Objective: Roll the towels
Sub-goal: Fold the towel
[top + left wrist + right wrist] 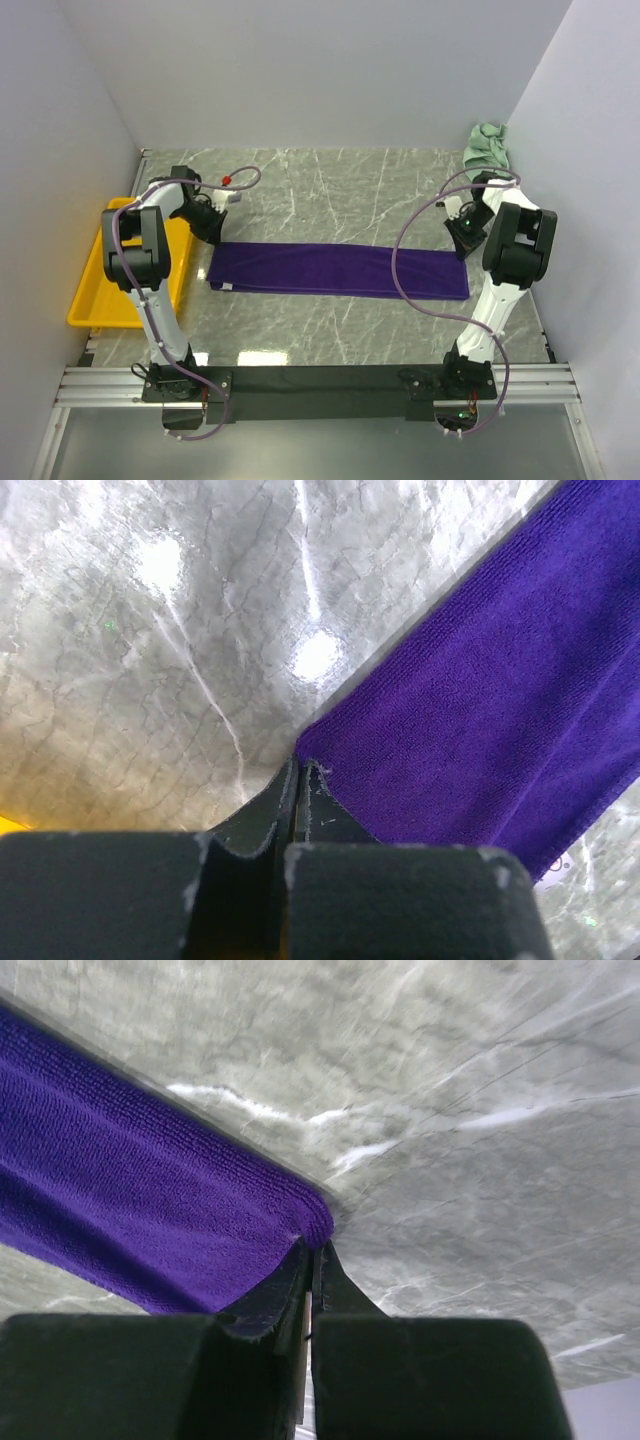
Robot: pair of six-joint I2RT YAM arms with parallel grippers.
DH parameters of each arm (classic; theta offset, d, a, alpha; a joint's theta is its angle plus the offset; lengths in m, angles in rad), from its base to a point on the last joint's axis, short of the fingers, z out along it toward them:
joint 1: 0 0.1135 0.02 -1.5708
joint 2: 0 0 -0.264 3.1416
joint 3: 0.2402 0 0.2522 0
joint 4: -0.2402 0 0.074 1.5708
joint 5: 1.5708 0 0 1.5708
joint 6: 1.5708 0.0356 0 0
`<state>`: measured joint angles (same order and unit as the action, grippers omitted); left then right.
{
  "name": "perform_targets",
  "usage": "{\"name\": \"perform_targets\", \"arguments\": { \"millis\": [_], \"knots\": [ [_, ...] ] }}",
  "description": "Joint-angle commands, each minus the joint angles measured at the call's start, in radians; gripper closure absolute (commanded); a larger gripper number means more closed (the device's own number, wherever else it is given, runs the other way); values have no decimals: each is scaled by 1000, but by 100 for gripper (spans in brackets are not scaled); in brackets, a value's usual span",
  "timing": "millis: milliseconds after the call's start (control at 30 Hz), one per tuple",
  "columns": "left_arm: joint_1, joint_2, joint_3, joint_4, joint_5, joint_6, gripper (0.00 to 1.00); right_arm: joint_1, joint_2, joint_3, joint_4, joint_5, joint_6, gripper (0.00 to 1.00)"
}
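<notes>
The purple towel lies flat as a long strip across the middle of the table. My left gripper is down at its far left corner, and in the left wrist view the jaws are shut, pinching the tip of that corner of the towel. My right gripper is at the far right corner; its jaws are shut on the rounded corner of the towel. The mint green towel lies crumpled in the back right corner, away from both grippers.
A yellow tray sits at the left edge of the table, beside the left arm. White walls close in the table on the left, back and right. Purple cables loop from both arms over the marble tabletop.
</notes>
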<state>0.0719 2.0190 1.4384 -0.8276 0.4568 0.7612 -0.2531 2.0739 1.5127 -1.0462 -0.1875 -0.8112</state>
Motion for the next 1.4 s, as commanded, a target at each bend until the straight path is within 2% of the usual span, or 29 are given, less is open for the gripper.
{"name": "perform_targets", "arguments": {
  "millis": [0, 167, 300, 500, 733, 933, 1167, 1367],
  "knots": [
    [19, -45, 22, 11, 54, -22, 100, -2, -73, 9, 58, -4, 18, 100],
    [72, -117, 129, 57, 71, -82, 100, -54, -181, 112, 78, -24, 40, 100],
    [85, -213, 160, 99, 82, -117, 100, -86, -242, 196, 58, -56, 35, 100],
    [89, -366, 87, 212, 83, -164, 100, -116, -373, 179, 104, -72, 15, 100],
    [141, -531, -9, 234, 79, -143, 100, -153, -581, 19, 132, -86, -54, 100],
    [164, -598, -7, -16, 138, 1, 100, -199, -736, -127, 86, -67, -166, 100],
    [169, -807, -240, -70, 128, 70, 100, -219, -914, -334, 72, -50, -255, 100],
    [175, -934, -355, -159, 108, 124, 100, -261, -1057, -496, 48, -27, -354, 100]
  ]
}}
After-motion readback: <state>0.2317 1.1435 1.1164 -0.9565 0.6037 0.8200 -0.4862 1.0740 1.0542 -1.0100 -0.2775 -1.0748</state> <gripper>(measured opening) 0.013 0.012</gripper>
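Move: Both grippers are already shut on the far corners of the folded purple towel, just above the table. From the left hand the towel's middle lies about 34 cm right and 9 cm back, its white tag roughly 3 cm right and 14 cm back, the yellow tray some 22 cm left and 6 cm back. From the right hand the towel's middle is about 34 cm left and 6 cm back, and the green cloth about 34 cm ahead and 7 cm right. Keep both grippers pinched on the towel's far corners and lift them together some 21 cm, reaching slightly forward at first while the wrists swing the fingertips forward by 35 to 40 degrees. Then draw both hands back past where they started, to about 11 cm behind it, easing down a few centimetres, with the corners slightly farther apart. ##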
